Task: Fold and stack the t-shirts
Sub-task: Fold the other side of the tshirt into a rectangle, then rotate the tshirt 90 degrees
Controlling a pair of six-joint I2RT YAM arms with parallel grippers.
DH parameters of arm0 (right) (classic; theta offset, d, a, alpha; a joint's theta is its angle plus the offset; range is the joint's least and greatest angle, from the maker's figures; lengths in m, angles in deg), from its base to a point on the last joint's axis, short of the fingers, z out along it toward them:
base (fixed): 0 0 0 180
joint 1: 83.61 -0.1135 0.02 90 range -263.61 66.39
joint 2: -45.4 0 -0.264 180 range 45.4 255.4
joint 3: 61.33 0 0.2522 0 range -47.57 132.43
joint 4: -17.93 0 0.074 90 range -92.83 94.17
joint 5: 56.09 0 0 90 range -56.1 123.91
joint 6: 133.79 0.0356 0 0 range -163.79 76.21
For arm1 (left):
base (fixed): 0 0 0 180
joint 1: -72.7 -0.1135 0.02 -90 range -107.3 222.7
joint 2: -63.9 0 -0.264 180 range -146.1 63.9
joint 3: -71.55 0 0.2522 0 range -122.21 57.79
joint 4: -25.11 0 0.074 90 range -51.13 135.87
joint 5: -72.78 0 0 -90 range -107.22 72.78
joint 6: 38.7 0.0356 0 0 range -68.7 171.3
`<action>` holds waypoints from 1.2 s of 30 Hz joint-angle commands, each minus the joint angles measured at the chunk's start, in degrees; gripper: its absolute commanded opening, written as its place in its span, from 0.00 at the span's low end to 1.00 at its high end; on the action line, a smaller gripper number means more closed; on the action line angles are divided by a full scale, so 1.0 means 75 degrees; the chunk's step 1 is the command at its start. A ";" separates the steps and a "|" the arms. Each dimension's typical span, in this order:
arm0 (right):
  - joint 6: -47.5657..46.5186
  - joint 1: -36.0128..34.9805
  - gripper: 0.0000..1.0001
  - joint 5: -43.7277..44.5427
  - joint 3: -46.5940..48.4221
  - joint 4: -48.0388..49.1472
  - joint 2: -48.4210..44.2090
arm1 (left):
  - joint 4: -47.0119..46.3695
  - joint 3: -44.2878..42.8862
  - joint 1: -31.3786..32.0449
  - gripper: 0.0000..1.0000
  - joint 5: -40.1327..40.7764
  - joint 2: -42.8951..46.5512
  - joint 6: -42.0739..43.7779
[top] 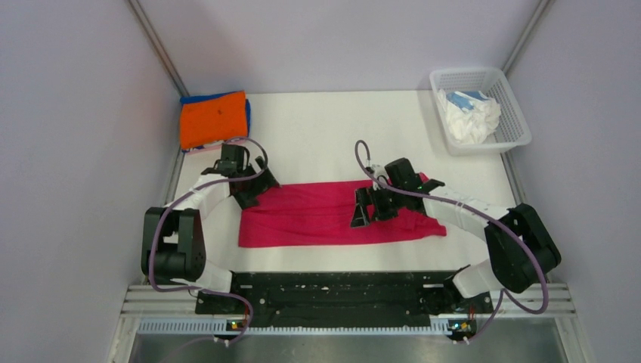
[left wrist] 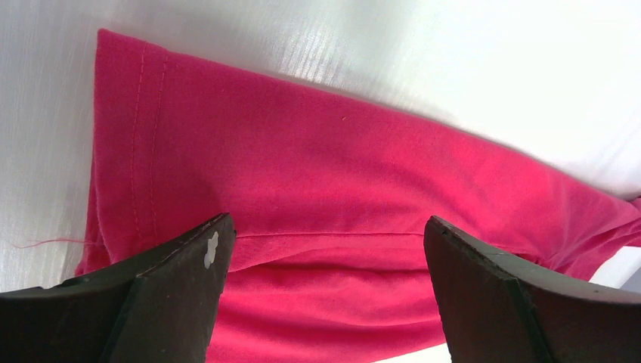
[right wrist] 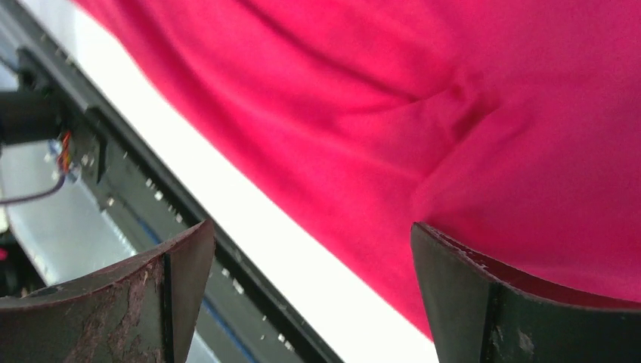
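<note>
A crimson-pink t-shirt lies folded into a long band across the middle of the table. My left gripper is open over the band's far left corner; the left wrist view shows the cloth between the spread jaws, not gripped. My right gripper is open above the band's right part; the right wrist view shows the shirt and its near edge under the spread jaws. An orange t-shirt lies folded on a blue t-shirt at the far left.
A white mesh basket at the far right holds crumpled white and pale blue t-shirts. The black arm mounting rail runs along the near table edge. Walls enclose the left, back and right sides.
</note>
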 commanded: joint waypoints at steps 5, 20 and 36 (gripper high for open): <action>0.0136 -0.0154 0.99 0.0267 0.0123 -0.0408 -0.1638 | -0.0307 -0.0345 0.0112 0.99 -0.0528 0.0171 0.0125; 0.2508 0.2266 0.99 0.1588 -0.1334 -0.0021 -0.1376 | -0.0026 -0.0298 0.0763 0.99 -0.0321 -0.0751 0.0418; 0.1401 0.2791 0.99 0.1052 0.5354 0.0780 0.5360 | -0.0438 0.1878 0.2907 0.99 -0.0651 0.0936 -0.2255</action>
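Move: The fingers of the right hand will come down on the t-shirt's right part, about 12 cm to its right, 2 cm ahead and 3 cm below; the white basket stands some 36 cm to its right and 31 cm farther out. The left hand goes for the shirt's left part, about 4 cm to its right, 1 cm back and 2 cm below. The folded stack lies 15 cm left and 22 cm ahead of the left hand. With open fingertips pressed on the shirt, both hands drag it round in opposite directions. The right hand first lifts about 7 cm, swings right while turning some 35 degrees clockwise, comes down on the right part, then sweeps forward 20 cm. The left hops slightly right, lowers onto the left part, then draws back and further right. ##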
